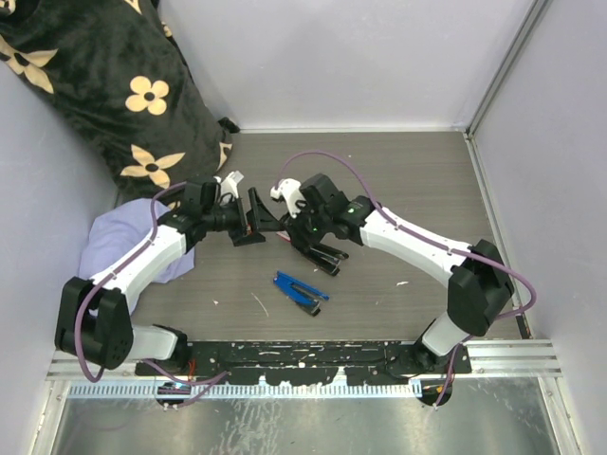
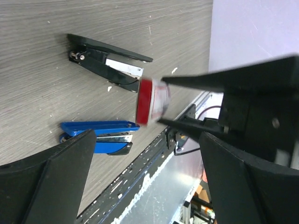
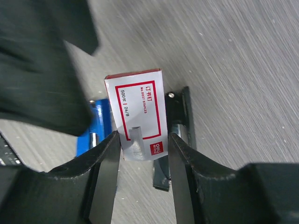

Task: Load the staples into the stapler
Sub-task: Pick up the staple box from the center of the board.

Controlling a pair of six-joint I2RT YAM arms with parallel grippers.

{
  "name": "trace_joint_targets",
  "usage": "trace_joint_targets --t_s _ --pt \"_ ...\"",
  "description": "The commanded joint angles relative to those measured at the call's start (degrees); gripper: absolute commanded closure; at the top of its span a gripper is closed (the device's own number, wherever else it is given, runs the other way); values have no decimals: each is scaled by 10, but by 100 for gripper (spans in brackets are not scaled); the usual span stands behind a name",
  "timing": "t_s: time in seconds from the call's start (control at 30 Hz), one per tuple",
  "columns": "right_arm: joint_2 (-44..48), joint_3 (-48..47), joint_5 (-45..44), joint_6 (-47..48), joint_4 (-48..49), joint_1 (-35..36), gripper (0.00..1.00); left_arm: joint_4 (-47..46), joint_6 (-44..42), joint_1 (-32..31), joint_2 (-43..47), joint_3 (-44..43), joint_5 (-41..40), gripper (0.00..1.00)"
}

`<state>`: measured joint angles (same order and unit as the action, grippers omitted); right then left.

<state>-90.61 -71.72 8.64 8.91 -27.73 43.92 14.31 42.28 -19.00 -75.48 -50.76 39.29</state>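
The staples [image 3: 138, 109], a small white box with red print, hang above the table, and my right gripper [image 3: 142, 140] is shut on the box's near end. In the left wrist view the staples [image 2: 152, 101] show their red end between the right fingers [image 2: 196, 80]. My left gripper [image 2: 147, 140] is wide open and empty, facing the box from the left. Seen from above, the left gripper [image 1: 254, 220] and right gripper [image 1: 289, 223] nearly meet. A black stapler [image 1: 318, 251] lies open under the right gripper. A blue stapler [image 1: 301, 291] lies nearer the bases, also open.
A black flowered blanket [image 1: 114, 85] fills the back left corner, with a lavender cloth [image 1: 114, 248] beside my left arm. Grey walls close the back and right. A metal rail [image 1: 313, 358] runs along the near edge.
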Motion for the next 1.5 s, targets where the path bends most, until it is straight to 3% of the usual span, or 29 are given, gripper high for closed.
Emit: trace_joint_targets --t_s 0.0,0.13,0.27,0.67,1.3,1.47 --pt "36 -49 9 -3 -11 30 57 -67 30 -1 -14 -2 64 7" --pt "41 -62 13 2 -23 42 57 -72 34 -1 -20 3 65 12" --pt "43 -68 22 7 -36 46 57 -96 54 -1 -23 12 74 28" --pt "31 -90 40 16 -59 55 57 -143 92 -1 -33 22 95 53" --pt "15 -100 39 20 -64 56 56 -184 123 -1 -28 45 114 81" --pt "17 -99 33 18 -60 56 51 -193 131 -1 -22 52 114 82"
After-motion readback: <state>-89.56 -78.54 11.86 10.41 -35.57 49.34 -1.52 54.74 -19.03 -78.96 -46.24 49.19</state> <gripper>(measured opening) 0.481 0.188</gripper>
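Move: Hanging from the right fingertips, the staple box has its middle about 1 cm ahead, 1 cm left and 2 cm below the right hand; the open left gripper waits some 7 cm to the left and 3 cm higher. From the left hand the box lies about 3 cm ahead, 6 cm right and 4 cm lower. The black stapler is 1 cm ahead and 14 cm right of the left hand, the blue one 7 cm back and 10 cm right, both 15 cm below. Bringing the staple box back, up and left by some 5 to 6 cm, quickly at first and then easing off, the right hand keeps its grip and presents the box's free end to the left fingers. The left hand creeps about 2 cm right towards the box and slightly up, tips its fingertips upward some 10 degrees, and closes steadily until it pinches the free end across the thin sides. ##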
